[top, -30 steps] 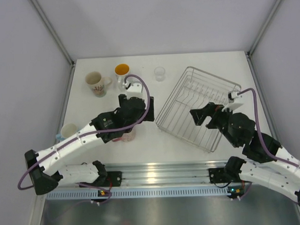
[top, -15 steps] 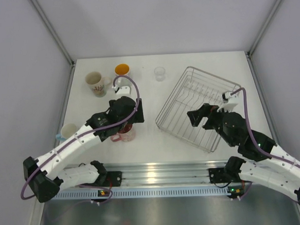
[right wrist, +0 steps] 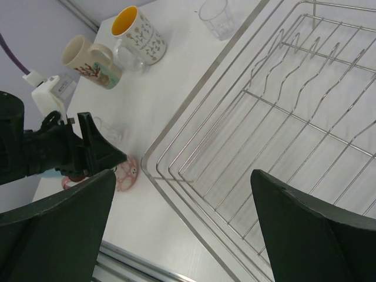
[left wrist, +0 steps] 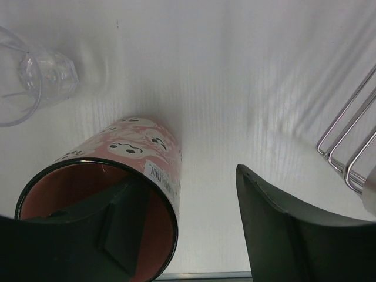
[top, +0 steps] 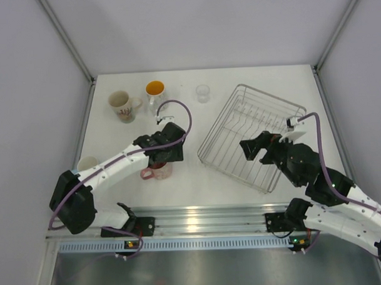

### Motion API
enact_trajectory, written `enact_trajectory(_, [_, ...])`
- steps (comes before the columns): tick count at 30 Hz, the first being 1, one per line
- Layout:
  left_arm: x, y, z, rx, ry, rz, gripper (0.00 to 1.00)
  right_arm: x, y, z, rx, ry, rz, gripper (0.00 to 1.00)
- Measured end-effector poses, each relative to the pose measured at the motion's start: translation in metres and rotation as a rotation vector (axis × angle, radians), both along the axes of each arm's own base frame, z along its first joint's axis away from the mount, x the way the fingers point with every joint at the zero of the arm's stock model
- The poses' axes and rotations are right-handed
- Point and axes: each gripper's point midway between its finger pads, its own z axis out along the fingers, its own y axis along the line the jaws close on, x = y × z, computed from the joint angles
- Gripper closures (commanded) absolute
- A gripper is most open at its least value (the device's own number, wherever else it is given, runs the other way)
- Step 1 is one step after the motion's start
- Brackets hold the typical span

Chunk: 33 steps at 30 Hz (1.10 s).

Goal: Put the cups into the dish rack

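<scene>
A pink cup [left wrist: 126,147] stands upright on the white table, also seen as the pink cup [top: 158,172]. My left gripper [left wrist: 188,182] is over it, open: one finger [left wrist: 111,229] is down inside the cup and the other finger [left wrist: 282,235] stands outside, apart from the wall. My right gripper [right wrist: 183,173] hovers open and empty over the middle of the dish rack [top: 283,108], which holds no cup. A cream patterned mug [top: 120,105], an orange-inside mug [top: 155,89], a clear glass [top: 203,92] and a light blue cup [top: 87,165] stand on the table.
Another clear glass [left wrist: 35,76] stands just beyond the pink cup. The rack's wire edge [left wrist: 352,147] lies to the right of my left gripper. Slanted frame posts and grey walls bound the table; a metal rail [top: 199,217] runs along the near edge.
My left gripper has come down and toward me over the pink cup, and its jaws have narrowed. The right arm has barely shifted.
</scene>
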Motion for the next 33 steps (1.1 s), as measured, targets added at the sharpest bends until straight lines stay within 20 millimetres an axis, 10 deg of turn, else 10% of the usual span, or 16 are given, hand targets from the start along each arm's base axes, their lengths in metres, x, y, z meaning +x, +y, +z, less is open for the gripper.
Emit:
enact_trajectory(17, [-0.005,-0.002,-0.014,-0.014,0.072,0.000,0.99,0.000,-0.004,0.001,0.000,-0.006,-0.016,0.01])
enact_trajectory(26, [-0.014,-0.015,0.005,-0.121,0.074,-0.044,1.00,-0.002,0.002,-0.001,-0.025,-0.034,0.041,0.01])
enact_trajectory(33, [-0.010,-0.030,0.058,-0.242,-0.012,-0.083,1.00,-0.018,0.023,-0.013,-0.016,-0.097,0.220,0.03])
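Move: The pink cup stands upright at the left hand, its middle about 3 cm to the left, 2 cm back and 5 cm below; its right wall is already between the open fingers, the left one inside the rim. From that hand the clear glass is some 6 cm ahead, 11 cm left and 7 cm below, and the dish rack's middle about 9 cm ahead, 31 cm right and 7 cm below. From the right hand the pink cup lies roughly 32 cm left, 3 cm ahead and 20 cm below. The left hand settles some 1.5 cm farther down over the pink cup's rim while its fingers close, pinching the right wall with one finger inside and one outside, then lifts about 7 cm from its lowest point, easing about 3 cm right towards the rack and rolling some 15 degrees, left side down. Late on, the wide-open right hand swings about 3 cm left and back, slightly down, turning counter-clockwise. ##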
